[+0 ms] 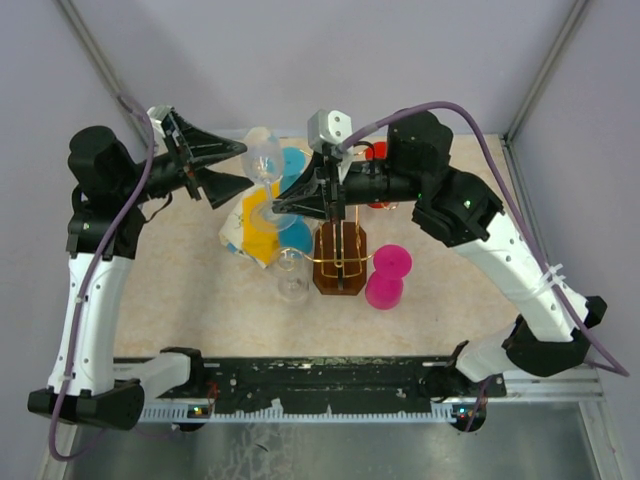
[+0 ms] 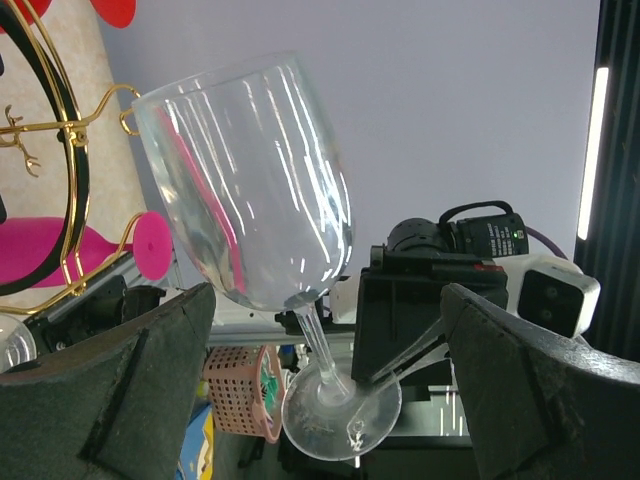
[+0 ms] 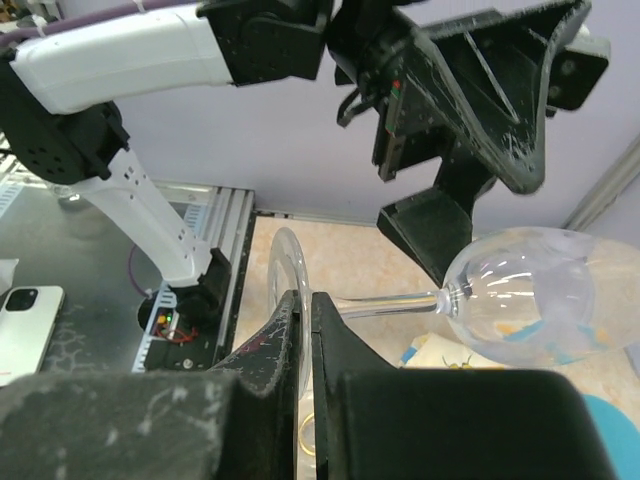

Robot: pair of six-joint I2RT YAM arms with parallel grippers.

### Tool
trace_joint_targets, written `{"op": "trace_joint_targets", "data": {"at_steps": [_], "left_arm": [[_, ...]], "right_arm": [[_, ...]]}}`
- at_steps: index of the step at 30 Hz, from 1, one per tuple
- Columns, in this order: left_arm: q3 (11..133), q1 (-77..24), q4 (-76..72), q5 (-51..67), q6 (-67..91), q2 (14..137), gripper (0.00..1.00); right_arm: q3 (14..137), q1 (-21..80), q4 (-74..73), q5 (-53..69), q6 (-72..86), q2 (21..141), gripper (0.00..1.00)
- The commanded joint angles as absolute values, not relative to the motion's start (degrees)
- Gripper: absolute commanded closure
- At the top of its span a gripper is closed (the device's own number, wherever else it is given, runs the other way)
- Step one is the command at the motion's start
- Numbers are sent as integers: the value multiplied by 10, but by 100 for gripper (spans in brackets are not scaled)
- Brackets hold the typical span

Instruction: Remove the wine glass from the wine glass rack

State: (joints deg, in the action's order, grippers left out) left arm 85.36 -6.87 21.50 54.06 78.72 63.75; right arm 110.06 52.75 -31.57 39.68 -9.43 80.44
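Note:
The clear wine glass (image 1: 262, 155) hangs in the air above the cloth, tipped over and clear of the wine glass rack (image 1: 340, 258), a gold wire stand on a dark wooden base. My right gripper (image 3: 310, 305) is shut on the rim of the glass's foot (image 2: 340, 410), and the bowl (image 3: 540, 290) points away from it. My left gripper (image 2: 328, 300) is open, its fingers (image 2: 110, 390) wide on either side of the stem and lower bowl (image 2: 250, 180) without touching them. In the top view the left gripper (image 1: 247, 164) sits just left of the bowl.
A second clear glass (image 1: 292, 275) is at the rack's left side. A pink spool-shaped object (image 1: 388, 275) stands to the rack's right, and a red object (image 1: 378, 150) lies behind. A yellow, white and blue cloth (image 1: 262, 225) lies under the held glass.

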Motion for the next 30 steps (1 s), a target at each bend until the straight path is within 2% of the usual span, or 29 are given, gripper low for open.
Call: {"op": "trace_joint_targets", "data": {"at_steps": [1, 16, 21, 27, 30], "left_arm": [[850, -78, 217, 529, 772, 642, 0], [840, -94, 201, 521, 776, 649, 1], [839, -95, 197, 518, 773, 650, 13], [833, -96, 196, 514, 770, 647, 33], [832, -96, 196, 508, 767, 645, 38]], "right_arm": [[1147, 548, -272, 400, -114, 803, 100], [1161, 569, -291, 406, -121, 818, 100], [1162, 570, -295, 401, -121, 818, 100], [1162, 570, -302, 398, -121, 813, 100], [1157, 570, -300, 394, -115, 809, 100]]}}
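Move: The right hand already pinches the upturned wine glass's foot. The bowl lies about 3 cm ahead, 3 cm to the right and 2 cm below the open left hand, and from the right hand some 11 cm ahead, 2 cm left and level. From the left hand, the wine glass rack stands roughly 5 cm ahead, 14 cm right and 28 cm lower; the nearer blue glass hangs about 5 cm ahead, 5 cm right and 22 cm below. The left hand sinks about 2 cm, forward and right, closing on the bowl while the right draws back-left. ##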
